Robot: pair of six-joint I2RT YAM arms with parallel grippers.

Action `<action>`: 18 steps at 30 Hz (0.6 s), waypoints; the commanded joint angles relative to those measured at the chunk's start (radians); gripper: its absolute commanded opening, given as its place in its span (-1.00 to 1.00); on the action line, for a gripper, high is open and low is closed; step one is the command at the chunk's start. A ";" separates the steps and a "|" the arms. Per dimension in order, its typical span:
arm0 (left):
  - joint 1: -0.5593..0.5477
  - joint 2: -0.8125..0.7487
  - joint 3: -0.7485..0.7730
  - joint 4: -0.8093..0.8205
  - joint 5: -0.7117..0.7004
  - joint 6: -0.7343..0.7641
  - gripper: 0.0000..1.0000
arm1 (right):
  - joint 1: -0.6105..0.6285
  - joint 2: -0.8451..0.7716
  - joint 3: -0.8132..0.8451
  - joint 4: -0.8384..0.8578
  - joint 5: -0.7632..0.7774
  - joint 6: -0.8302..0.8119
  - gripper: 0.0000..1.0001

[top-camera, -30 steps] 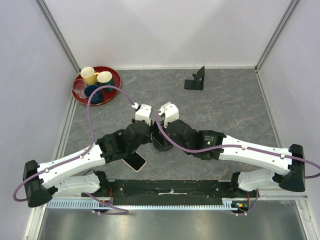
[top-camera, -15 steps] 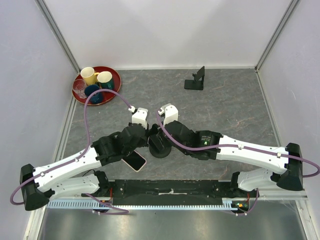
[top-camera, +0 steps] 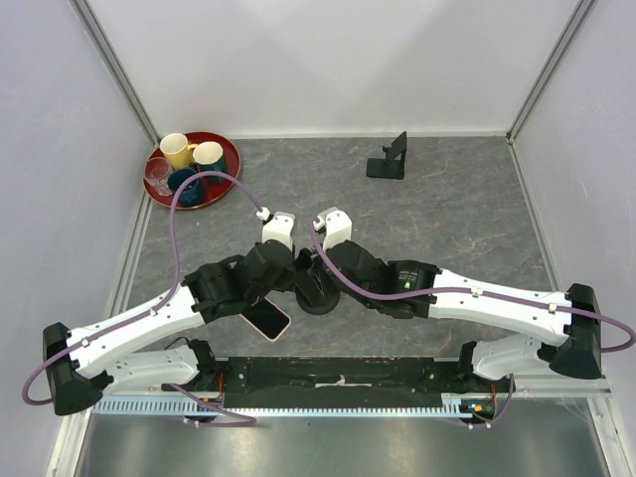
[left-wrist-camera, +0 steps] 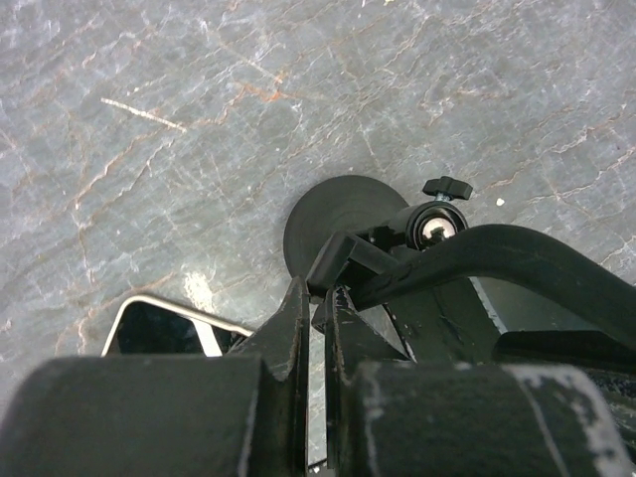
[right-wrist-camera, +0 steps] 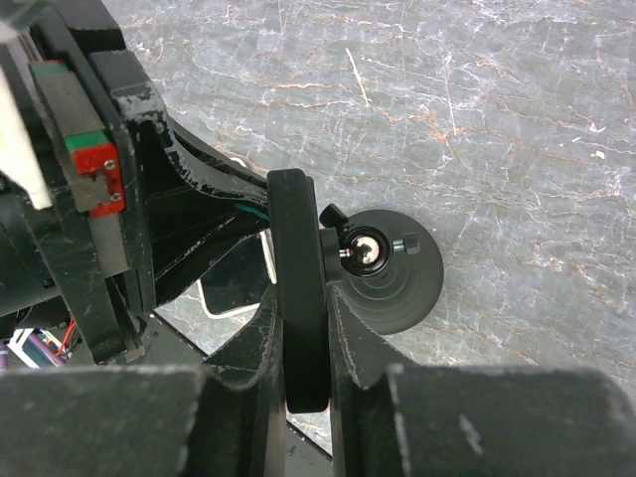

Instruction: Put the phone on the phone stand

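Observation:
The phone, in a pale case with a dark screen, lies flat on the table under my left forearm; it also shows in the wrist views. The phone stand, small and matte black, sits far back right, away from both grippers. Between the arms is a different black holder with a round base and a ball joint. My right gripper is shut on that holder's upright plate. My left gripper is shut, its tips against the holder's arm.
A red tray with several cups stands at the back left corner. Purple cables loop over both arms. White walls with metal posts close in the grey marbled table on three sides.
Both wrists have drifted slightly left and toward the near edge, the round-based holder moving with the right gripper. The phone and the phone stand have not moved.

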 commanded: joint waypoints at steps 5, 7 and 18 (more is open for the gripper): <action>0.022 0.042 0.151 -0.303 -0.264 -0.253 -0.69 | -0.035 0.018 -0.066 -0.312 0.211 -0.023 -1.00; 0.020 0.055 0.170 -0.355 -0.290 -0.296 -0.64 | -0.033 0.016 -0.069 -0.296 0.191 -0.025 -1.00; 0.020 -0.161 0.060 -0.248 -0.237 -0.211 -0.01 | -0.033 -0.019 -0.115 -0.226 0.130 -0.019 -1.00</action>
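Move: The left fingers are shut on the end of the phone stand's holder, whose middle is about 2 cm to their right, level with them. The stand's round base lies some 3 cm ahead, 4 cm right and 18 cm below; the white-rimmed phone lies about 10 cm left, 1 cm back and 18 cm down. The right fingers already pinch the holder right at their tips, with the round base about 5 cm ahead, 1 cm right and 21 cm below. The left hand lets its pinch on the end of the holder go, the fingers spreading to about half open, while its wrist turns roughly 10 degrees counter-clockwise and tips a little down; late on it shifts level to its left by about 2.5 cm. The right hand keeps its grip on the holder and eases barely a centimetre left and back. ##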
